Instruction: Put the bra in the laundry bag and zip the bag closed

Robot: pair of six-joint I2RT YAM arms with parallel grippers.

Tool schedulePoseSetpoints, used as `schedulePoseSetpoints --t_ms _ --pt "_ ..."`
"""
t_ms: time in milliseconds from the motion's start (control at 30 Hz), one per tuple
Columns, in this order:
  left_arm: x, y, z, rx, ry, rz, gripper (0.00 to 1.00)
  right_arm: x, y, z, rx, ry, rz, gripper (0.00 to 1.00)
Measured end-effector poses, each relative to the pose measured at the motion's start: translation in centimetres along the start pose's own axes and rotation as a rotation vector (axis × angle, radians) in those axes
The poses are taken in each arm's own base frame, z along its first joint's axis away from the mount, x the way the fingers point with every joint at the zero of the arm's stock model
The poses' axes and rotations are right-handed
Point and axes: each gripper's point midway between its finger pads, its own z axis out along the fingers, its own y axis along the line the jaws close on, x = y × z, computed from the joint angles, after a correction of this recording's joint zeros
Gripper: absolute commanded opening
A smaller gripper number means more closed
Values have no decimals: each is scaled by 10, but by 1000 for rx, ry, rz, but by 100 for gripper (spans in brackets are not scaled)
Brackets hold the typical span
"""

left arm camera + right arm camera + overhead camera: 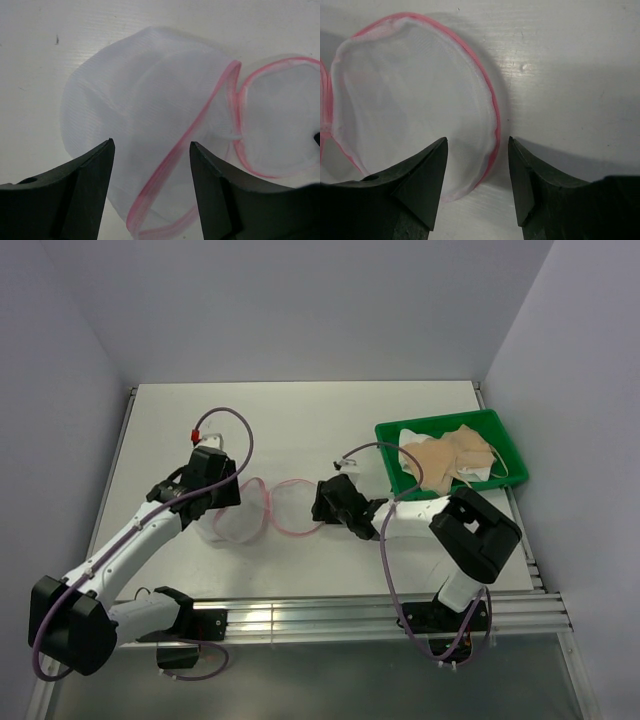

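The laundry bag point(240, 524) lies unzipped in the middle of the table, its white mesh spread in two halves edged by the pink zipper band point(297, 530). My left gripper point(222, 502) is open over the left half; in the left wrist view the bag point(140, 95) fills the frame and the zipper band point(175, 155) runs between the jaws point(150, 145), untouched. My right gripper point(320, 502) is open at the right half point(410, 90), whose pink rim point(494, 135) sits between its jaws point(477, 141). The tan bra point(450, 454) lies bunched in the green tray.
The green tray point(430, 426) stands at the table's right side, close to the right wall. Purple cables loop from both arms over the table. A metal rail runs along the near edge by the arm bases.
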Motion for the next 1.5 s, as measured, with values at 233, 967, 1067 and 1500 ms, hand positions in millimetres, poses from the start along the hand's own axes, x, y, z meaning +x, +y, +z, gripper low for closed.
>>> schedulePoseSetpoints --t_ms 233,967,1067,1500 --pt "5 -15 -6 102 30 20 53 -2 0 6 13 -9 -8 37" --pt "16 -3 8 23 90 87 0 -51 16 -27 -30 -154 -6 0" --pt "-17 -10 -18 65 -1 47 0 -63 23 -46 -52 -168 -32 0" --pt "-180 -18 -168 263 -519 -175 0 -227 187 -203 -314 -452 -131 0"
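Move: The laundry bag lies open. The outer edge of its round lid runs between the right fingers, about 1 cm ahead and level in height. The lid's middle is some 7 cm to that hand's left and 1 cm ahead; the green tray with the bra is roughly 28 cm to its right and 14 cm farther out. The pink rim of the bag's body passes about 3 cm below the left hand, 1 cm back and 1 cm right. The body's middle lies roughly 7 cm below that hand, 1 cm back. The lid's edge is pinched by the right fingers after they ease about 1 cm forward, and the body's pink rim by the left fingers after that hand dips some 3 cm. Slowly at first, then fast, both hands carry the bag up, right about 35 cm and left nearly 30 from its lowest point. The fingertips tilt up some 30 degrees as the right hand also drifts left. ##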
